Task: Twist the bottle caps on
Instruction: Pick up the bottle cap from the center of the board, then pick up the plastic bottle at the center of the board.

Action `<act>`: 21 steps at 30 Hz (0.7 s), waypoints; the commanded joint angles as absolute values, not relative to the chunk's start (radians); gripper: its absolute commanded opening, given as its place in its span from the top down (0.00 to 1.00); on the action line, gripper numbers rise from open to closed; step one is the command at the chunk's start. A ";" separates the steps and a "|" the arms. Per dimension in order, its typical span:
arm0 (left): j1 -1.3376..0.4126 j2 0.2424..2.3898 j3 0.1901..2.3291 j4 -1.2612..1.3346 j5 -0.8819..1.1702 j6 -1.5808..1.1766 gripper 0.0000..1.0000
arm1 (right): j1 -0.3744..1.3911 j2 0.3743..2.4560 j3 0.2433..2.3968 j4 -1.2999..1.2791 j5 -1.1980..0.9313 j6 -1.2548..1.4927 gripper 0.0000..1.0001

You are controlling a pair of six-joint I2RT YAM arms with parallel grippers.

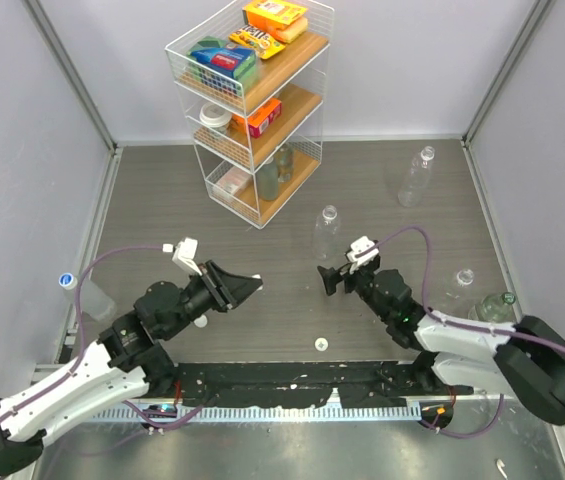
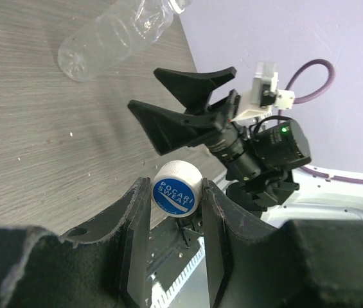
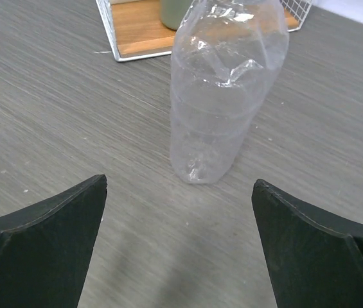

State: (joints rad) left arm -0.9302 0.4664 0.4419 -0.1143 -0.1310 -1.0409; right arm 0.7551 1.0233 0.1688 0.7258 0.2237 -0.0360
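Note:
My left gripper is shut on a white bottle cap with a blue "POCARI SWEAT" top, pinched between the fingertips above the table. In the top view this gripper points right, toward my right gripper, which stands wide open with nothing in it. A clear bottle stands upright and uncapped just beyond the right gripper, in line with the gap between its fingers. The same bottle shows in the top view. A second small white cap lies on the table near the arm bases.
A wire shelf rack with boxes and jars stands at the back. Other clear bottles are at the back right, the right and the far left, the last with a blue cap. A green glass bottle is at the right.

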 commanded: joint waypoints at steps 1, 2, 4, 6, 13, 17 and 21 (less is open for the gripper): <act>-0.934 0.451 0.500 -0.138 -0.158 -1.008 0.83 | 0.755 1.194 0.224 1.037 0.248 -0.184 0.00; -0.933 0.449 0.503 -0.140 -0.160 -1.008 0.83 | 0.755 1.218 0.229 1.098 0.270 -0.192 0.00; -0.934 0.446 0.502 -0.144 -0.169 -1.008 0.83 | 0.750 1.285 0.229 1.208 0.294 -0.183 0.00; -0.934 0.446 0.502 -0.135 -0.173 -1.011 0.83 | 0.749 1.369 0.239 1.296 0.295 -0.175 0.00; -0.934 0.454 0.508 -0.143 -0.173 -1.012 0.83 | 0.733 1.597 0.307 1.503 0.334 -0.158 0.00; -0.934 0.453 0.517 -0.156 -0.173 -1.009 0.84 | 0.707 1.681 0.342 1.587 0.321 -0.143 0.00; -0.934 0.449 0.528 -0.175 -0.172 -1.002 0.84 | 0.623 1.744 0.350 1.643 0.249 -0.048 0.00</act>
State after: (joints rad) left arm -0.9302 0.4538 0.4778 -0.1627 -0.1574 -1.0309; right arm 0.6846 1.7115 0.3248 1.2644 0.2829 -0.1215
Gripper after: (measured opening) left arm 0.371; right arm 0.996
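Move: The clear bottle stands upright about 10 cm ahead of the right hand and some 5 cm to its left, its middle about 2 cm lower. The loose cap lies about 14 cm behind that hand, 6 cm left and 12 cm below. A farther bottle stands roughly 27 cm ahead and 14 cm to the right. From the left hand, still pinching its cap, the near bottle is about 20 cm ahead, 15 cm right and 13 cm below. Forward towards the near bottle goes the right hand, about 7.5 cm, running nearly level at first and then sinking some 4.5 cm. Its fingers stay wide open and it turns slightly clockwise, bringing the gap up to the bottle's side; contact can't be seen. The left hand stays nearly in place and keeps its pinch on the cap. ##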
